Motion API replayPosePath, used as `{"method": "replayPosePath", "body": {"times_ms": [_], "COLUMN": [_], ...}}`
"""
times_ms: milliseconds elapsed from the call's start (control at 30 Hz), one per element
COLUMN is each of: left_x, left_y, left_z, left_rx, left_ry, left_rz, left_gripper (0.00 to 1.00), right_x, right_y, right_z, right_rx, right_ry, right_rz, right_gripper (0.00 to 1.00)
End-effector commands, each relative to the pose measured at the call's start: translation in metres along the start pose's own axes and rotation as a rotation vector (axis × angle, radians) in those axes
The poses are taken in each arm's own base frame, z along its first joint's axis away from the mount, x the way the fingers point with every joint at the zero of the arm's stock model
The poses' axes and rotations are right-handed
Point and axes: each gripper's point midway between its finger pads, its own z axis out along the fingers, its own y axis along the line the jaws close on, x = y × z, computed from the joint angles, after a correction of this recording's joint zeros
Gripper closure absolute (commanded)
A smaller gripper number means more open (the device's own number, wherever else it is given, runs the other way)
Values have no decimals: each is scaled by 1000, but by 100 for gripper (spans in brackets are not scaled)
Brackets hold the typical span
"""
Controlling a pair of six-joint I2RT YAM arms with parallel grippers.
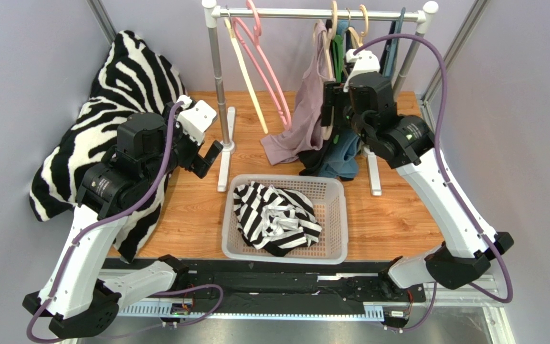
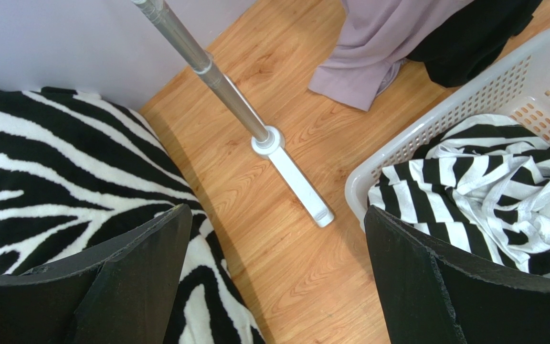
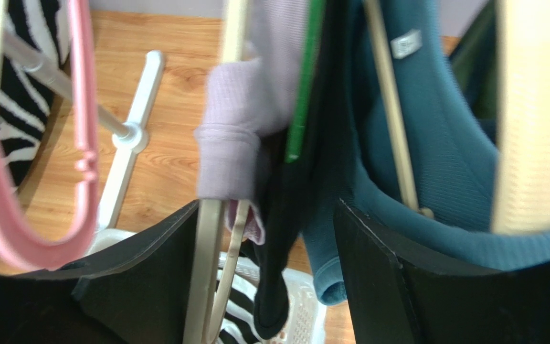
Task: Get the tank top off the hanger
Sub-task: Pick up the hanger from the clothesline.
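A lilac tank top hangs from a cream hanger on the rack, its hem trailing on the wood. My right gripper is up against it among the hung clothes. In the right wrist view the right gripper is open, with the cream hanger, a lilac fold of the tank top and a black garment between its fingers, nothing clamped. My left gripper hovers open and empty over the table by the rack's foot; the left gripper looks down on bare wood.
A teal top and a green hanger hang right of the black garment. A pink hanger hangs on the rail. A white basket holds a striped garment. A zebra blanket lies at the left.
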Motion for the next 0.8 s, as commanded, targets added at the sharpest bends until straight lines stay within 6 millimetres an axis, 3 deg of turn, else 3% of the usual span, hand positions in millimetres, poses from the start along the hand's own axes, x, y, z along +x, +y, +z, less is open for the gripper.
{"method": "replayPosePath", "body": {"times_ms": [0, 167, 233, 333, 533, 633, 767], "left_x": [-11, -9, -8, -10, -7, -6, -7], "left_y": [1, -1, -1, -3, -4, -5, -6], "left_z": [-10, -8, -6, -7, -9, -8, -7], "left_rx": [2, 14, 14, 30, 34, 38, 44], "left_ry": [-52, -47, -43, -50, -48, -46, -48], "left_rz": [-33, -38, -41, -48, -46, -46, -47], "left_gripper": [1, 1, 1, 1, 1, 1, 1], "right_x": [-12, -31, -49, -59, -39, -30, -25], "right_y": [-31, -35, -27, -11, 9, 13, 15], "right_z": [-16, -27, -34, -30, -4, 5, 10], "right_rx": [56, 59, 13, -44, -68, -73, -68], "right_ry": [-48, -102, -143, -151, -69, -48, -30], "right_rz": [33, 51, 76, 80, 39, 33, 22], "right_gripper": [30, 30, 30, 33, 50, 72, 75]}}
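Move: The wooden hanger with the lavender tank top has its near, lower end almost in the right hand's open fingers: about 2 cm ahead and 3 cm left, roughly level. Level with the hand and 2 cm ahead, the empty pink hanger's near end lies about 10 cm left, and the blue top's wooden hanger end some 5 cm right. From the left hand, the lavender top's hanger end is roughly 11 cm ahead and 28 cm right. The lavender top's hanger end is taken by the right hand, which first sweeps about 3.5 cm right, turning slightly clockwise, then lifts and swings back left some 5 cm, its fingers tipping up a few degrees. From there it dips about 3 cm and eases forward, closing the fingers to pinch the wooden end by the bunched lavender cloth. ##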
